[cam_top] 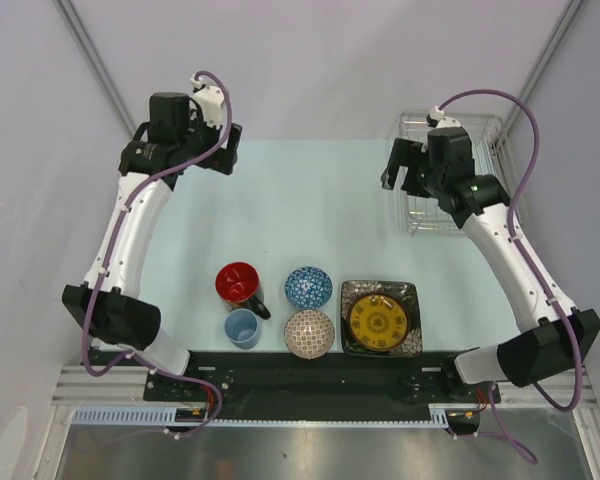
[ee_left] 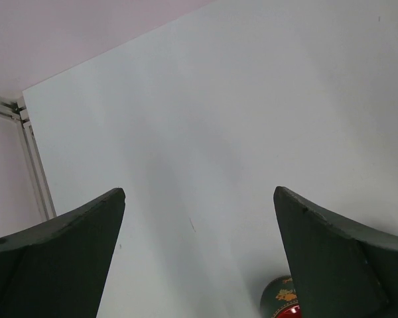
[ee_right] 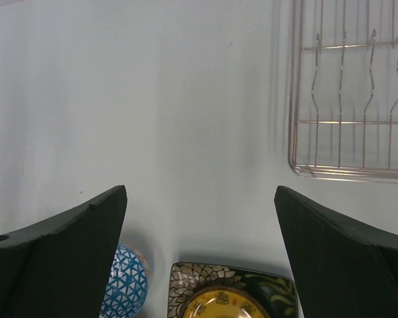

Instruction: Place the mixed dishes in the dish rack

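Near the table's front edge stand a red-inside dark mug (cam_top: pixel 240 284), a small light-blue cup (cam_top: pixel 242 327), a blue-patterned bowl (cam_top: pixel 308 287) and a pinkish-beige bowl (cam_top: pixel 309 333). A round yellow plate (cam_top: pixel 378 319) lies on a dark square floral plate (cam_top: pixel 408 300). The silver wire dish rack (cam_top: pixel 485 132) sits at the back right. My left gripper (cam_top: pixel 216 157) hangs open, high over the back left. Beside the rack's left edge my right gripper (cam_top: pixel 404 170) is open too. The right wrist view shows the rack (ee_right: pixel 348 119), blue bowl (ee_right: pixel 127 281) and both plates (ee_right: pixel 225 301). The left wrist view catches the mug (ee_left: pixel 282 299).
White walls with metal frame posts (cam_top: pixel 92 55) close in the table on three sides. A black rail (cam_top: pixel 310 385) with both arm bases runs along the near edge. Bare pale table (cam_top: pixel 310 210) lies between the dishes and the grippers.
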{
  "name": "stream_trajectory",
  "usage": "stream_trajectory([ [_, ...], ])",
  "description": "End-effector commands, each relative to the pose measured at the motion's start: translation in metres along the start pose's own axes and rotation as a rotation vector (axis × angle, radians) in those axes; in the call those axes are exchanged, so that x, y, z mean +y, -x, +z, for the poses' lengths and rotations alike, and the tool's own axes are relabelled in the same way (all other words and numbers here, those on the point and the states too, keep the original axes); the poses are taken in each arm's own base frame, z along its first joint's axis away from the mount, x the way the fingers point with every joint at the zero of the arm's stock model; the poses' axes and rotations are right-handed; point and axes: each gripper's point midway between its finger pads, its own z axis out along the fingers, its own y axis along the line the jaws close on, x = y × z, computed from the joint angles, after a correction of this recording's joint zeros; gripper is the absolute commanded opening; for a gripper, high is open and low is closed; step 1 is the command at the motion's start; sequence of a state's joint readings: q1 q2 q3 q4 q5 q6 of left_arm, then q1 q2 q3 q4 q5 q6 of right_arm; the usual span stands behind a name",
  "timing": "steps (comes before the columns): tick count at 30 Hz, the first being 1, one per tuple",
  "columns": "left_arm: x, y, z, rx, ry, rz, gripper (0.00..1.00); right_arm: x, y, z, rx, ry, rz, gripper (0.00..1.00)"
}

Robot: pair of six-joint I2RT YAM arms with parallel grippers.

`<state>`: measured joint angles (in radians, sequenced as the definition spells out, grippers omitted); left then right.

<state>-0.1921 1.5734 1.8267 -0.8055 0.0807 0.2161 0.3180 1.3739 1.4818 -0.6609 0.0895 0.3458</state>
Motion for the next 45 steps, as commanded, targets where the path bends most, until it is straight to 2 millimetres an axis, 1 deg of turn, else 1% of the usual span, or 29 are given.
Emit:
stream_trajectory([
  [1, -0.003, 0.008, 0.003, -0.038, -0.012, -0.019, 1.00, -0.019, 0.037, 0.021, -0.075, -0.089, 0.019, 1.00],
  [2, -0.006, 0.008, 0.003, -0.041, -0.031, -0.018, 1.00, -0.024, 0.042, 0.028, -0.076, -0.105, 0.029, 1.00],
  [3, -0.007, 0.008, 0.001, -0.045, -0.036, -0.016, 1.00, -0.030, 0.035, 0.052, -0.034, -0.137, 0.026, 1.00],
  [4, -0.009, 0.005, 0.002, -0.041, -0.045, -0.011, 1.00, -0.031, 0.056, 0.054, -0.078, -0.156, 0.032, 0.99],
  [5, -0.010, 0.004, 0.002, -0.039, -0.052, -0.009, 1.00, -0.038, 0.059, 0.066, -0.073, -0.183, 0.037, 0.98],
  [6, -0.012, 0.002, 0.001, -0.035, -0.060, -0.003, 1.00, -0.047, 0.056, 0.088, -0.047, -0.224, 0.037, 0.88],
  [7, -0.013, 0.000, 0.001, -0.034, -0.063, 0.002, 1.00, -0.045, 0.076, 0.093, -0.084, -0.224, 0.045, 0.82],
  [9, -0.012, -0.003, 0.001, -0.028, -0.063, 0.008, 1.00, -0.049, 0.087, 0.109, -0.086, -0.252, 0.041, 0.75],
  [10, -0.013, -0.007, 0.002, -0.020, -0.063, 0.007, 1.00, -0.056, 0.072, 0.139, -0.035, -0.278, 0.029, 0.73],
  [11, -0.013, -0.009, 0.002, -0.019, -0.064, 0.006, 1.00, -0.051, 0.096, 0.139, -0.087, -0.272, 0.028, 0.73],
  [12, -0.013, -0.013, 0.003, -0.013, -0.065, 0.003, 1.00, -0.061, 0.076, 0.167, -0.025, -0.312, 0.014, 0.73],
  [14, -0.013, -0.015, 0.003, -0.015, -0.064, 0.001, 1.00, -0.062, 0.082, 0.179, -0.027, -0.327, -0.005, 0.72],
  [15, -0.012, -0.018, 0.004, -0.010, -0.062, 0.002, 1.00, -0.068, 0.083, 0.185, -0.027, -0.349, -0.011, 0.72],
  [16, -0.013, -0.017, 0.002, -0.017, -0.066, 0.005, 1.00, -0.075, 0.068, 0.203, 0.010, -0.368, -0.020, 0.72],
  [17, -0.011, -0.018, 0.002, -0.018, -0.061, 0.002, 1.00, -0.076, 0.069, 0.207, 0.008, -0.372, -0.018, 0.72],
  [18, -0.010, -0.020, 0.003, -0.016, -0.059, 0.004, 1.00, -0.083, 0.066, 0.211, 0.014, -0.383, -0.018, 0.72],
  [19, -0.010, -0.021, 0.002, -0.017, -0.061, 0.002, 1.00, -0.088, 0.058, 0.220, 0.030, -0.394, -0.024, 0.72],
  [21, -0.007, -0.022, 0.000, -0.018, -0.061, 0.003, 1.00, -0.102, 0.056, 0.225, 0.030, -0.432, -0.014, 0.72],
  [23, -0.003, -0.023, 0.000, -0.019, -0.061, -0.001, 1.00, -0.109, 0.051, 0.232, 0.039, -0.440, -0.007, 0.72],
  [25, 0.000, -0.023, 0.000, -0.019, -0.059, -0.005, 1.00, -0.115, 0.051, 0.234, 0.040, -0.447, -0.010, 0.73],
  [30, 0.001, -0.024, -0.001, -0.018, -0.069, -0.015, 1.00, -0.126, 0.037, 0.245, 0.076, -0.439, 0.001, 0.73],
  [32, 0.001, -0.025, -0.001, -0.017, -0.073, -0.012, 1.00, -0.125, 0.030, 0.253, 0.091, -0.422, 0.004, 0.74],
  [34, 0.001, -0.024, -0.002, -0.018, -0.069, -0.010, 1.00, -0.117, 0.034, 0.258, 0.077, -0.396, 0.006, 0.75],
  [36, 0.003, -0.022, -0.004, -0.020, -0.063, -0.002, 1.00, -0.114, 0.028, 0.269, 0.085, -0.379, 0.007, 0.75],
  [37, 0.003, -0.023, -0.005, -0.019, -0.060, 0.001, 1.00, -0.111, 0.031, 0.273, 0.069, -0.368, 0.010, 0.75],
  [39, 0.006, -0.024, -0.006, -0.015, -0.046, 0.015, 1.00, -0.108, 0.028, 0.280, 0.067, -0.352, 0.010, 0.75],
  [40, 0.007, -0.026, -0.007, -0.013, -0.039, 0.018, 1.00, -0.103, 0.030, 0.284, 0.051, -0.333, 0.009, 0.75],
  [43, 0.009, -0.033, -0.004, 0.010, -0.029, 0.032, 1.00, -0.093, 0.025, 0.292, 0.052, -0.315, -0.015, 0.72],
  [45, 0.012, -0.035, -0.004, 0.018, -0.018, 0.035, 1.00, -0.090, 0.020, 0.295, 0.060, -0.309, -0.020, 0.67],
])
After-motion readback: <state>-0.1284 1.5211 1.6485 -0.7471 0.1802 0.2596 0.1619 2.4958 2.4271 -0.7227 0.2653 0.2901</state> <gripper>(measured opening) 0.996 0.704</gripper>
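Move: The dish rack's left rim runs outward from near the right hand, its middle about 20 cm ahead, 6 cm right and 21 cm below; the rack's own middle is level with that, some 17 cm right. The yellow plate lies about 19 cm back and 4 cm left, the blue bowl 11 cm back and 20 cm left, both nearly 28 cm down. From the left hand the rim is roughly 15 cm ahead and 46 cm right. The empty right hand swings quickly forward about 24 cm, then drops some 18 cm over the rack's left rim, drifting right and easing back a little left, while its fingers narrow from fully open to about three quarters and it turns clockwise, tips down and rolls left side low. The empty left hand sinks about 4 cm, fingers wide open. ##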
